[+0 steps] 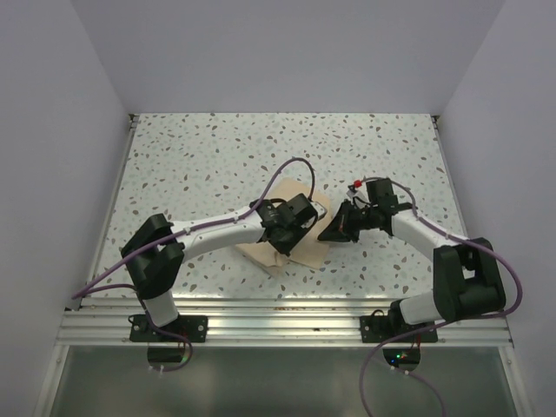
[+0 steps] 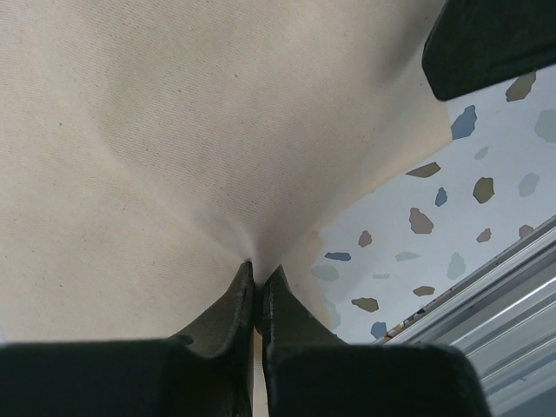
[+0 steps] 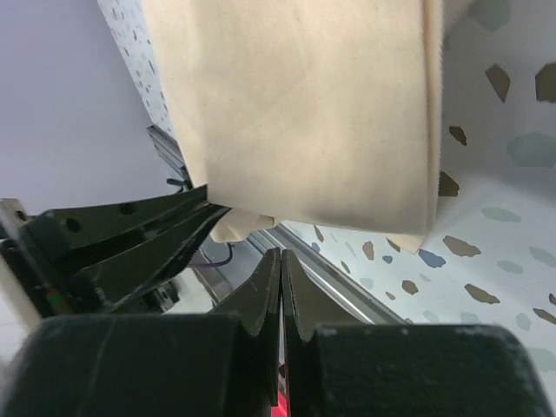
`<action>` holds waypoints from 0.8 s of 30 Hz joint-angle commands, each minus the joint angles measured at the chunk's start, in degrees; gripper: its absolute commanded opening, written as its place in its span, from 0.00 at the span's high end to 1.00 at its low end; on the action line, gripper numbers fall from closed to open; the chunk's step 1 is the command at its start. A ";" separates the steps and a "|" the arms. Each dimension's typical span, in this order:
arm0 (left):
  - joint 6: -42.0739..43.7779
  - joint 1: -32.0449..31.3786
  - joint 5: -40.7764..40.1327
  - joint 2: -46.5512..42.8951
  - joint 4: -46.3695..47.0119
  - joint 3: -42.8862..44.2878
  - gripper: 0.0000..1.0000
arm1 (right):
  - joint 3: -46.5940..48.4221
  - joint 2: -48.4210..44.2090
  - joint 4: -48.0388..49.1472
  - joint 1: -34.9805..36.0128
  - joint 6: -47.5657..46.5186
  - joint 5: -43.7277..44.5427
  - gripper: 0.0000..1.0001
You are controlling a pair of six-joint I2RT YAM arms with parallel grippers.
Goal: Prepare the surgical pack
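Observation:
The surgical pack (image 1: 302, 252) is a tan-beige cloth bundle lying mid-table, mostly covered by my left arm in the top view. My left gripper (image 1: 295, 224) rests on top of it. In the left wrist view the left gripper (image 2: 258, 265) is shut, with a fold of the cloth (image 2: 174, 130) puckered and pinched between its tips. My right gripper (image 1: 333, 228) sits just off the pack's right edge. In the right wrist view the right gripper (image 3: 280, 254) is shut with nothing in it, and the pack (image 3: 304, 113) hangs a little beyond its tips. Tray and instruments are hidden.
The speckled tabletop (image 1: 217, 165) surrounds the pack. A metal rail (image 1: 278, 304) runs along the near edge. White walls enclose the left, back and right sides. My right gripper's dark body (image 2: 495, 43) shows at the top right of the left wrist view.

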 commanded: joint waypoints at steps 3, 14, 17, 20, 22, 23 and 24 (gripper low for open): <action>1.30 0.50 3.40 -2.69 -0.55 4.74 1.00 | -3.14 -0.42 3.60 1.83 3.61 1.92 1.00; 2.35 0.67 5.34 -4.00 -2.14 8.09 1.00 | -1.92 6.35 15.63 6.31 9.06 3.85 1.00; 2.62 0.67 6.30 -4.80 -1.08 7.65 1.00 | -1.83 8.20 21.58 7.89 12.04 4.74 1.00; 2.97 0.67 8.23 -4.89 -0.12 7.83 1.00 | -2.18 9.87 29.23 9.56 17.66 5.00 1.00; 3.06 0.67 9.29 -4.89 0.41 8.00 1.00 | -2.00 10.57 31.19 10.62 19.16 6.05 1.00; 3.23 0.67 9.64 -4.80 0.59 8.26 1.00 | -2.44 10.83 35.55 10.80 20.48 5.88 1.00; 3.41 0.67 9.82 -4.54 0.59 8.53 1.00 | -3.83 10.75 38.38 10.89 23.62 5.97 1.00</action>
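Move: The open right end of the folded cloth pack, where the upper flap stands off the layer beneath, lies about 4 cm left of the right fingertips, 1 cm back and 4 cm lower. From the same tips, the left hand's pinch on the flap is some 8 cm left, 4 cm back and 3 cm down, and the cloth's near right corner 6 cm back, straight below by about 7 cm. From the left fingertips the open end is about 3 cm ahead, 4 cm right and slightly lower. The cloth's loose right side is pushed in under the flap by the shut right fingers, which first sink and draw back a little, then travel about 5 cm left and end some 4 cm lower, towards the left gripper. Meanwhile the left hand, still pinching the flap, lifts it roughly 3 cm and eases slightly right. ##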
